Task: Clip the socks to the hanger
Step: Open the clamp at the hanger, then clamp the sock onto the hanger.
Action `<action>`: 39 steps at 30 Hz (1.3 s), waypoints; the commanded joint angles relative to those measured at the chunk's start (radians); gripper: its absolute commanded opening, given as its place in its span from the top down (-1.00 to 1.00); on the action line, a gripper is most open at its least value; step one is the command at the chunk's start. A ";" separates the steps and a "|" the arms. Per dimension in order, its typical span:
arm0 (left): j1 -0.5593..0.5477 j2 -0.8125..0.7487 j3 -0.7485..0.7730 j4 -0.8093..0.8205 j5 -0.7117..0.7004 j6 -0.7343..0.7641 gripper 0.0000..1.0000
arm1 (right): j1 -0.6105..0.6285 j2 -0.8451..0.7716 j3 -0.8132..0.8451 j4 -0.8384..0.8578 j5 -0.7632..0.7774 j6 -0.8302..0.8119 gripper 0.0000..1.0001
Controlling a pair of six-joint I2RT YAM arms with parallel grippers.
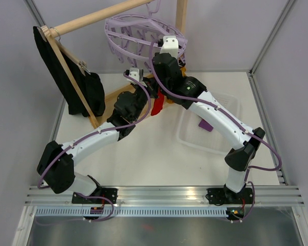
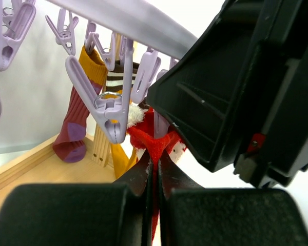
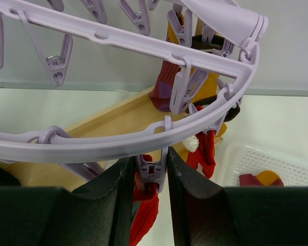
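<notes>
The lavender hanger (image 1: 138,31) hangs from the wooden rack, its ring (image 3: 118,143) lined with pegs. My right gripper (image 3: 150,166) is shut on one peg (image 3: 153,169) under the ring, squeezing its sides. Just below that peg my left gripper (image 2: 154,164) is shut on the top of a red sock (image 2: 155,139), which dangles beneath it (image 1: 157,106). Clipped to the hanger are a mustard and maroon sock (image 2: 74,128), a striped sock (image 2: 114,82) and a red sock with a white pompom (image 3: 205,151). The right gripper's black body (image 2: 236,87) fills the left wrist view's right side.
A black garment (image 1: 77,82) hangs on a wooden hanger at the left of the wooden rack (image 1: 92,20). A clear plastic tray (image 1: 226,102) lies under the right arm, holding a purple sock (image 1: 205,124) and maroon and mustard socks (image 3: 262,179).
</notes>
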 commanded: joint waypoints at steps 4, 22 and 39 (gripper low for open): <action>-0.006 -0.032 0.044 0.071 0.014 -0.035 0.95 | -0.001 -0.042 -0.017 0.023 0.025 -0.010 0.99; -0.006 -0.005 0.076 -0.006 0.037 -0.064 0.51 | -0.001 -0.096 -0.042 0.035 -0.014 -0.009 -0.25; -0.007 -0.296 0.010 -0.343 0.058 -0.004 0.04 | -0.148 -0.111 -0.062 0.009 -0.141 0.052 -0.45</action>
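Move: The hanger clip with the red sock's cuff in it sits between the right fingers, about 1 cm ahead of that hand point and 1 cm below it. From the left hand, which pinches the sock beneath, the clip is some 2 cm ahead, 1 cm right and 4 cm up. From the right hand, an empty clip hangs about 4 cm left and 1 cm ahead, and the clipped Santa sock roughly 6 cm ahead, 4 cm right and 3 cm below. The clip, still squeezed at its handles, is let go as the right fingers spread; that hand backs off slightly and rises about 2 cm, then sweeps some 5 cm right of where it began, edging forward. The sock, lifted about 1 cm by the left hand before release, comes free of its opening fingers; the left hand dips slightly, then withdraws about 5 cm back, 4 cm up and a little left. ##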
